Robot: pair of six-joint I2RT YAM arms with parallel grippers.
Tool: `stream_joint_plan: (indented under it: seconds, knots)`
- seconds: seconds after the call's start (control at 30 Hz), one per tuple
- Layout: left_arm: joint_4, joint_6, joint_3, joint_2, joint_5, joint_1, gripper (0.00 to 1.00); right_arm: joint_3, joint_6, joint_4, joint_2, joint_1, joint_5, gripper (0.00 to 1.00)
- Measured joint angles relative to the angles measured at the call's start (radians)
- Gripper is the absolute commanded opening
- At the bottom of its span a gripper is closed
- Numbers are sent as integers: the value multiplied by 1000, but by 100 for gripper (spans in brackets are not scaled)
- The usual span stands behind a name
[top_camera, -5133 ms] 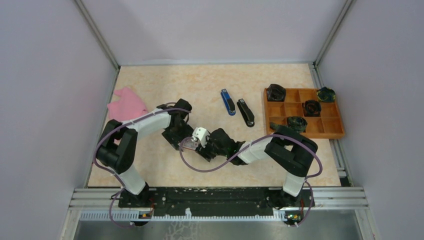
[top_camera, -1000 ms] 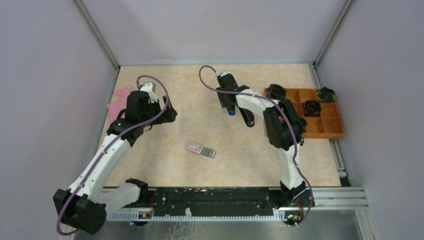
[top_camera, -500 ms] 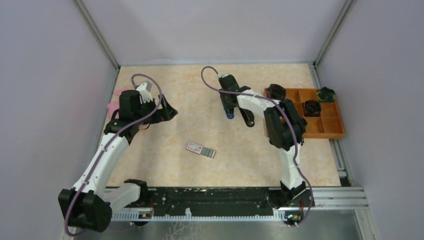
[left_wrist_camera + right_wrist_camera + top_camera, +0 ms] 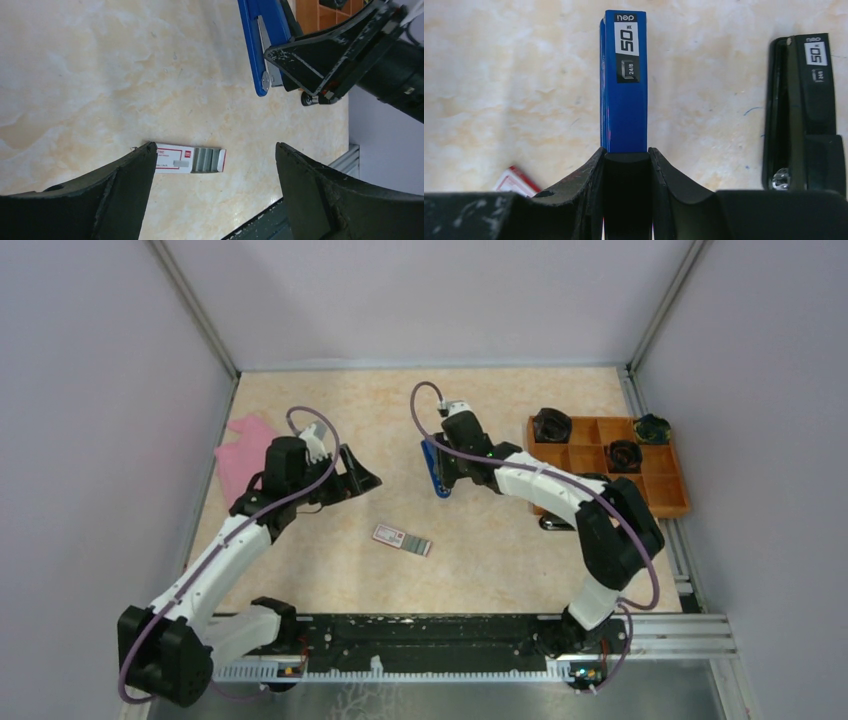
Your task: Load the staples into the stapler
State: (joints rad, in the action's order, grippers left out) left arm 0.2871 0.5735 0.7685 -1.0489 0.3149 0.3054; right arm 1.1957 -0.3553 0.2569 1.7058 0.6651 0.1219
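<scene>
The blue stapler (image 4: 626, 80) sticks out forward between my right gripper's (image 4: 626, 153) jaws, which are shut on its rear end. From above, that gripper (image 4: 447, 468) and the stapler (image 4: 434, 480) are at mid-table. The staples (image 4: 402, 539) are in a white box with red print, its grey strip showing. The box lies flat on the table, nearer the front and apart from both grippers. My left gripper (image 4: 366, 476) hovers open to the left of the stapler. In its wrist view the staples (image 4: 190, 160) lie below its wide-spread jaws (image 4: 215, 146), and the blue stapler (image 4: 261, 45) is at upper right.
A black stapler (image 4: 805, 110) lies on the table right of the blue one. An orange compartment tray (image 4: 662, 502) with dark objects stands at the right edge. A pink cloth (image 4: 240, 455) lies at the left edge. Walls enclose three sides.
My right gripper has shut on the blue stapler and carried it left and nearer, away from the black one. My left arm has risen well above the table.
</scene>
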Motion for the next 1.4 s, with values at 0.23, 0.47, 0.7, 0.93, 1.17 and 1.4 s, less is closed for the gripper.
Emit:
stream_joint_plan:
  seconds: [0.23,0.47,0.7,0.93,1.17,1.4]
  knots:
    - [-94,112,-52,-3,-26,118,86,-116,-109,-97,-178,44,-35,0]
    - [-201,199,-53,-59,-81,227,76,-216,-201,-193,-287,87,-52,0]
    - [-260,257,-53,-115,-151,290,70,-307,-281,-280,-360,126,-50,0]
    - [-298,283,-50,-156,-178,341,66,-336,-326,-344,-377,131,-41,0]
    - [-311,304,-42,-203,-219,367,55,-365,-338,-357,-378,131,-26,0]
    - [-338,327,-41,-232,-235,382,50,-365,-348,-369,-389,145,-41,0]
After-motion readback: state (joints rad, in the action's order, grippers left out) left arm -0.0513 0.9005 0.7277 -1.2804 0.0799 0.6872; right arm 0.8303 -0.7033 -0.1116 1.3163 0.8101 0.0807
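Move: The blue stapler, already gripped by its near end in the right hand, has its middle about 7 cm ahead of the left hand, 18 cm to its right and 7 cm lower. The open staple box lies on the table roughly 9 cm back, 7 cm right and 16 cm below the left hand. From the right hand the left gripper is some 19 cm left, 3 cm back and 7 cm higher; the black stapler lies 10 cm ahead, 12 cm right, 8 cm down. Left hand reaches 11 cm right, half-closing around the stapler's base; right lifts it back and up, rolling 30 degrees. ##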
